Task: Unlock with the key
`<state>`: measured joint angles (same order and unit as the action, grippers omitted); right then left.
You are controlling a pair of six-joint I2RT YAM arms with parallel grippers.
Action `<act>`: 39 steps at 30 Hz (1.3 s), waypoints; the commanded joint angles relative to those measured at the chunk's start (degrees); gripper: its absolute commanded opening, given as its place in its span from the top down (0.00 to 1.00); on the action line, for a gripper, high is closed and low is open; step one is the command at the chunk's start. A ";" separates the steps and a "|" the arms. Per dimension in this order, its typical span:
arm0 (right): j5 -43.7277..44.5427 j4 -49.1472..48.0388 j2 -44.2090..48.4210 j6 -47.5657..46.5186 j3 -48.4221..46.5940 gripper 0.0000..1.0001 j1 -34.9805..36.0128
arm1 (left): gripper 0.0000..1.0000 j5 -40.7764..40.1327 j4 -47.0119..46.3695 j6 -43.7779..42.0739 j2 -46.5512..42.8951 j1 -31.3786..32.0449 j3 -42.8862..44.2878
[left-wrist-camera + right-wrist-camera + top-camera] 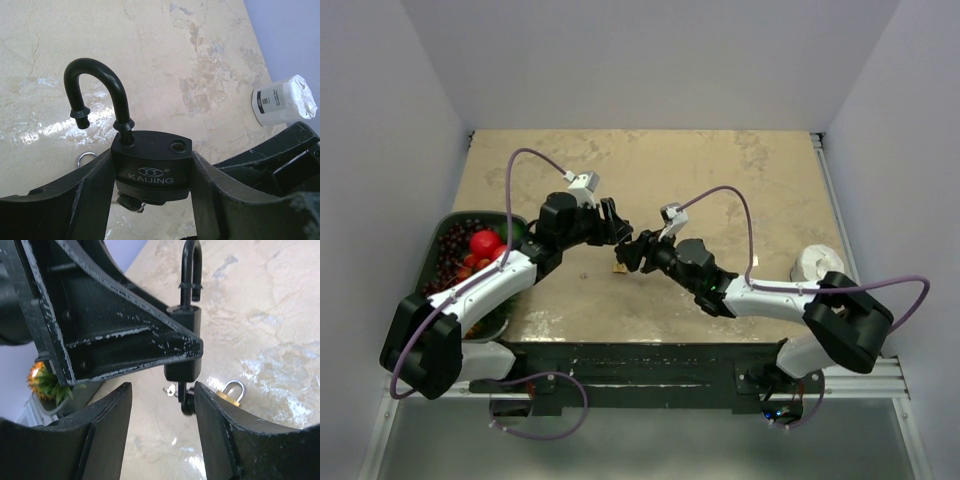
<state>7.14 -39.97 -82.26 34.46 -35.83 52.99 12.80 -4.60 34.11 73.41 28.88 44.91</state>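
Note:
My left gripper (151, 159) is shut on a black padlock (150, 172) marked KAIJING, one finger on each side of its body. The black shackle (97, 82) is raised and swung aside, with one end free of the body. A dark-headed key (186, 399) sticks out of the lock's underside, and a small silver thing lies on the table beyond it. My right gripper (162, 390) is open around that key: the right finger touches the key head and the left finger stands well apart. In the top view the two grippers (617, 228) (630, 252) meet over the middle of the table.
A small brass padlock (231, 392) lies on the table just under the grippers, and a loose key ring (86, 159) lies near it. A white roll (812, 263) stands at the right. A dark basket (470, 255) of toy fruit sits at the left edge.

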 commanded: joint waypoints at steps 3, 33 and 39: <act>6.04 -11.10 -0.80 -1.32 0.94 0.44 0.44 | 1.00 1.27 -8.14 2.81 -0.81 -0.32 2.12; 14.22 -22.79 -7.39 -7.48 -0.64 0.89 0.45 | 1.00 4.87 -10.69 7.20 -1.25 -0.23 0.36; 15.36 -20.51 -5.20 -4.84 0.06 1.00 0.45 | 0.85 3.90 -9.47 4.39 -1.42 -0.23 1.85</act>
<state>18.55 -58.22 -89.54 28.25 -35.16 53.63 14.55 -9.37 39.66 73.41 28.32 44.75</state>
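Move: The black padlock, shackle already open, is in the left hand's fingers; from the right hand its body stands about 4 cm ahead, 1 cm left and 1 cm higher. The black key sits under the body, roughly 4 cm straight below the left hand, or 4 cm ahead, 1 cm left and 3 cm below the right one. The brass padlock lies on the table some 16 cm below both, about 8 cm ahead and 1 cm left of the right hand, and 4 cm straight ahead of the left. The right hand eases forward about 3.5 cm and up nearly 2 cm to the lower part of the black padlock's body, swinging some 10 degrees clockwise and tipping its fingertips up as much, then closes from about half open until its fingers pinch the body across its thickness, just beneath the left fingers. The left hand keeps its grip on the body's two sides, meanwhile lifting the padlock about 2 cm and a little to the right, with a small roll that lowers the hand's left side. ##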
